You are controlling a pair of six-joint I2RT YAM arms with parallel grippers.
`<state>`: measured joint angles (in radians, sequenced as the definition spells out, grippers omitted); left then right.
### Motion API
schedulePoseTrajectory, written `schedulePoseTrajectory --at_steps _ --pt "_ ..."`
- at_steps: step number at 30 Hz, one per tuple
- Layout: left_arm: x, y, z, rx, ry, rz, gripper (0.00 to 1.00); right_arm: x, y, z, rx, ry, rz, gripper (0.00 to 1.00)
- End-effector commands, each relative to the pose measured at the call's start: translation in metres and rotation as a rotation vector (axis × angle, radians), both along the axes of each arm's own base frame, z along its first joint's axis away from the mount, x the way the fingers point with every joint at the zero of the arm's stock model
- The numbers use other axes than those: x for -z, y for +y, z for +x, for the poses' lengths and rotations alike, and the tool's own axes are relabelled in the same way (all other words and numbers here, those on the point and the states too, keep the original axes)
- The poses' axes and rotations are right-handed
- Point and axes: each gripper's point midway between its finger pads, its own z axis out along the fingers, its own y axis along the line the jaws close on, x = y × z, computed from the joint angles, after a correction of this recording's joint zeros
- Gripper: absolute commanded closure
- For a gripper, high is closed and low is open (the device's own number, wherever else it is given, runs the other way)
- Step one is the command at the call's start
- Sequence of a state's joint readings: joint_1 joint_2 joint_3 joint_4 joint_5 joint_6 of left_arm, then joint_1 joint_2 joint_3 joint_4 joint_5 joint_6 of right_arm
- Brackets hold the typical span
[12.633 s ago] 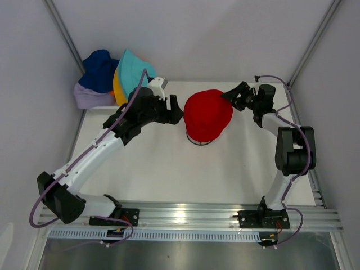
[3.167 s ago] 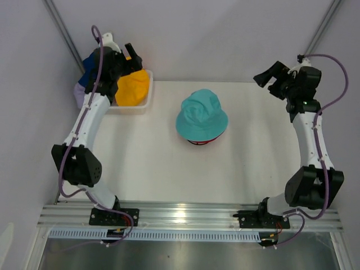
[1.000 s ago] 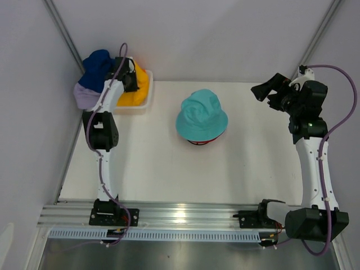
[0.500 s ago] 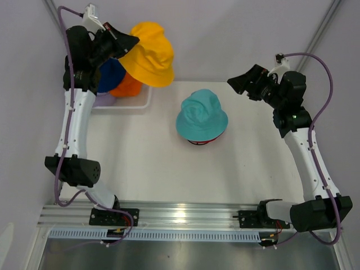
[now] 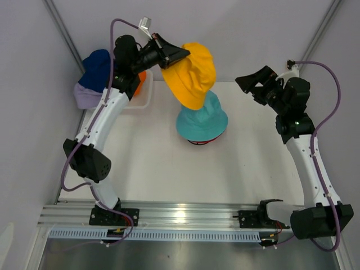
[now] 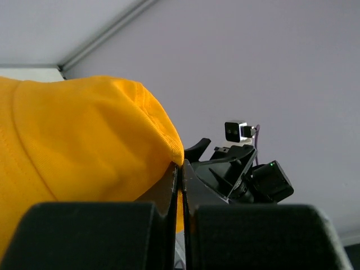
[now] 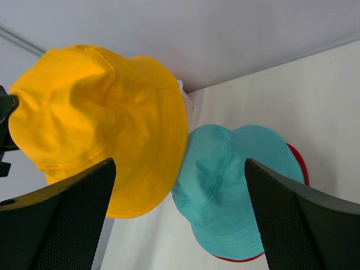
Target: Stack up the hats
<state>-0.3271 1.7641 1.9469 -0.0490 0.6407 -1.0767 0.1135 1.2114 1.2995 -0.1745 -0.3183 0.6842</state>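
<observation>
A yellow hat [image 5: 194,76] hangs in the air by its brim, with my left gripper [image 5: 179,54] shut on that brim [image 6: 179,159]. It hovers above the back left of the teal hat [image 5: 205,121]. The teal hat sits on a red hat, of which only the rim [image 5: 201,140] shows, at mid table. My right gripper [image 5: 253,84] stands open and empty to the right of the stack, above the table. In the right wrist view the yellow hat [image 7: 101,124] overlaps the teal hat [image 7: 236,180] between the wide-apart fingers [image 7: 56,214].
A white basket [image 5: 145,100] stands at the back left corner. An orange hat [image 5: 139,79] lies in it. A navy hat [image 5: 95,66] and a lavender hat [image 5: 84,97] lie to its left. Grey walls close in the back and both sides.
My left arm has swung right with the yellow hat, from above the basket to over the teal hat. My right gripper has drawn back a little to the right, still open.
</observation>
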Motion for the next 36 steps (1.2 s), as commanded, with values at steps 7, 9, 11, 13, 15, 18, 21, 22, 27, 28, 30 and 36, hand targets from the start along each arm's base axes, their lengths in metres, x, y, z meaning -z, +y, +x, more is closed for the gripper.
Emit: schedulePoseTrajectory --at_steps 7,9,11,13,15,18,21,22,27,28,30,36 --pt "-0.021 -0.057 -0.033 0.193 -0.024 -0.114 0.99 -0.012 -0.06 -0.028 0.179 -0.02 0.034 0.01" --pt "-0.015 -0.067 -0.033 0.226 -0.006 -0.127 0.99 -0.007 -0.064 -0.029 0.195 -0.011 0.03 0.01" --pt "-0.007 -0.075 -0.034 0.23 0.008 -0.106 0.99 -0.006 -0.067 -0.03 0.204 -0.011 0.031 0.01" --pt "0.009 -0.079 -0.028 0.21 0.004 -0.06 0.99 -0.004 -0.067 -0.03 0.201 -0.006 0.03 0.0" --pt "0.034 -0.077 -0.018 0.155 0.026 0.014 0.99 -0.002 -0.065 -0.03 0.19 -0.002 0.03 0.01" --pt "0.067 -0.067 -0.006 0.05 0.04 0.118 0.99 0.003 -0.063 -0.028 0.177 0.007 0.03 0.0" --pt "0.097 -0.057 -0.003 0.003 0.041 0.205 0.99 0.01 -0.059 -0.025 0.151 0.01 0.03 0.0" --pt "0.106 -0.056 -0.004 0.007 0.048 0.226 0.99 0.018 -0.058 -0.024 0.145 0.025 0.032 0.0" --pt "0.135 -0.045 -0.008 0.024 0.081 0.289 0.99 0.04 -0.044 -0.014 0.063 0.041 0.056 0.01" --pt "0.136 -0.043 -0.008 0.014 0.082 0.293 0.99 0.044 -0.042 -0.012 0.052 0.046 0.056 0.0" --pt "0.144 -0.033 -0.006 -0.018 0.098 0.304 0.99 0.05 -0.031 -0.009 0.012 0.032 0.037 0.0" --pt "0.153 -0.007 -0.003 -0.089 0.114 0.317 0.99 0.071 -0.004 0.002 -0.052 0.064 -0.001 0.0"
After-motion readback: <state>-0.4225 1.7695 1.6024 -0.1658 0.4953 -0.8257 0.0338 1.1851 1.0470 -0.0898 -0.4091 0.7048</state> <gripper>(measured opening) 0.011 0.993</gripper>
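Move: Hanging shut in the left fingers, the yellow hat has to come down on the teal hat, which lies about 10 cm to that hand's right, some 2 cm farther out and roughly 30 cm below. The red hat sits just under the teal one, about 3 cm lower. The orange hat in the bin is some 18 cm ahead and 25 cm left, about 38 cm below. From the open right hand, the teal hat is 14 cm left, 6 cm ahead and 22 cm below. Lowering the yellow hat onto the teal one, the left hand first swings about 8 cm to its right with a slight draw back, then sinks some 19 cm, easing back left about 5 cm while its fingers dip roughly 20 degrees and keep their pinch. The right hand, fingers open, backs off 6 cm to its right, then returns most of that way, ending about 9 cm lower and nearer the stack without touching it. ##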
